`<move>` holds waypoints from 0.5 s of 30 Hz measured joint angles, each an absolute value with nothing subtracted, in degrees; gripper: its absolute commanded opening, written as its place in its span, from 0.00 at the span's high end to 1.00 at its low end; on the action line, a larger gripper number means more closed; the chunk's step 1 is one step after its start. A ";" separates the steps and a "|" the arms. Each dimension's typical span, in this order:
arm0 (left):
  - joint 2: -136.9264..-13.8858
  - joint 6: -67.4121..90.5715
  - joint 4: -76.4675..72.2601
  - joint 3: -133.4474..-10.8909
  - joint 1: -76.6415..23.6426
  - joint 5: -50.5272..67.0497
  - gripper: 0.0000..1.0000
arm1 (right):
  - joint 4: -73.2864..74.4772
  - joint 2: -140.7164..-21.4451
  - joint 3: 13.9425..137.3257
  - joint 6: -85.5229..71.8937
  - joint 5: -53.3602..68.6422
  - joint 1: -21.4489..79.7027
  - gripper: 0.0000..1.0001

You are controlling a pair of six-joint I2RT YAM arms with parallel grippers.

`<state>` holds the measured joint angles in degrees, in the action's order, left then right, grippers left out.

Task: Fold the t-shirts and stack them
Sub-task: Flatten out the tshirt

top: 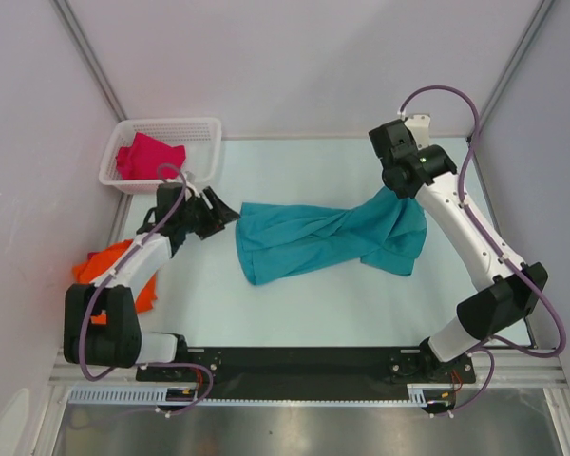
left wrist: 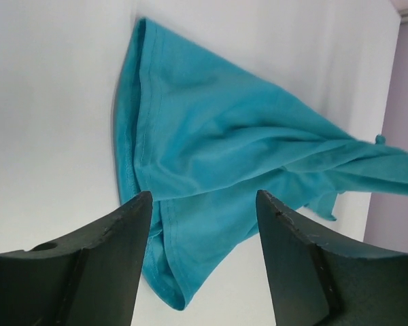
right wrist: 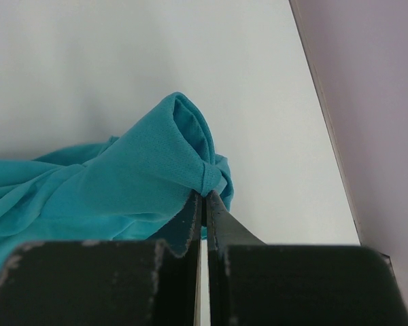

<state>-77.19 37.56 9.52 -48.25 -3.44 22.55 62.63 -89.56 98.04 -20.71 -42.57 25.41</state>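
The teal-blue t-shirt point(top: 313, 239) lies twisted across the middle of the table. Its right end is lifted and pinched in my right gripper point(top: 400, 191), which is shut on a bunched fold point(right wrist: 205, 193) of the cloth point(right wrist: 115, 190). My left gripper point(top: 226, 217) hovers just off the shirt's left edge. Its jaws point(left wrist: 204, 195) stand open with nothing between them, and the shirt's hemmed corner point(left wrist: 170, 272) lies on the table below. The bright orange t-shirt point(top: 109, 271) is crumpled at the left table edge beside the left arm. The magenta-red t-shirt point(top: 148, 157) sits in the basket.
A white lattice basket point(top: 167, 124) stands at the back left corner. Walls of the enclosure close in the table on the left, back and right. The right wall point(right wrist: 367, 122) runs close beside my right gripper.
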 measured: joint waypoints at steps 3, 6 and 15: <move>-77.17 37.65 7.01 -43.81 -7.11 21.19 0.32 | 62.67 -89.45 98.04 -20.71 -42.54 25.96 1.00; -77.84 37.98 6.04 -41.39 -11.90 19.22 0.33 | 62.76 -89.45 98.04 -20.71 -42.54 26.33 1.00; -83.22 39.68 1.30 -37.50 -18.81 14.04 0.34 | 63.24 -89.17 98.04 -20.73 -42.59 26.41 1.00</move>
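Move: The teal t-shirt's near-left corner, lying flat, is about 12 cm back, 8 cm to the right and some 13 cm below the open left hand. The shirt's far-left corner is around 10 cm ahead and 6 cm right. The orange t-shirt lies roughly 25 cm left and 12 cm back, the white basket some 24 cm ahead and 15 cm left. From the right hand, that near-left corner is about 36 cm left, 12 cm back and 27 cm down. Downward some 9 cm, while also swinging about 6 cm right and 5 cm back, the empty left hand closes on the teal shirt's near-left corner; the sideways and backward drift dies out near the end, leaving a nearly straight descent. Its wrist tips down and turns clockwise, each under 10 degrees, and the fingers stay open. The right hand stays put, keeping its pinch on the raised right part of the shirt. ##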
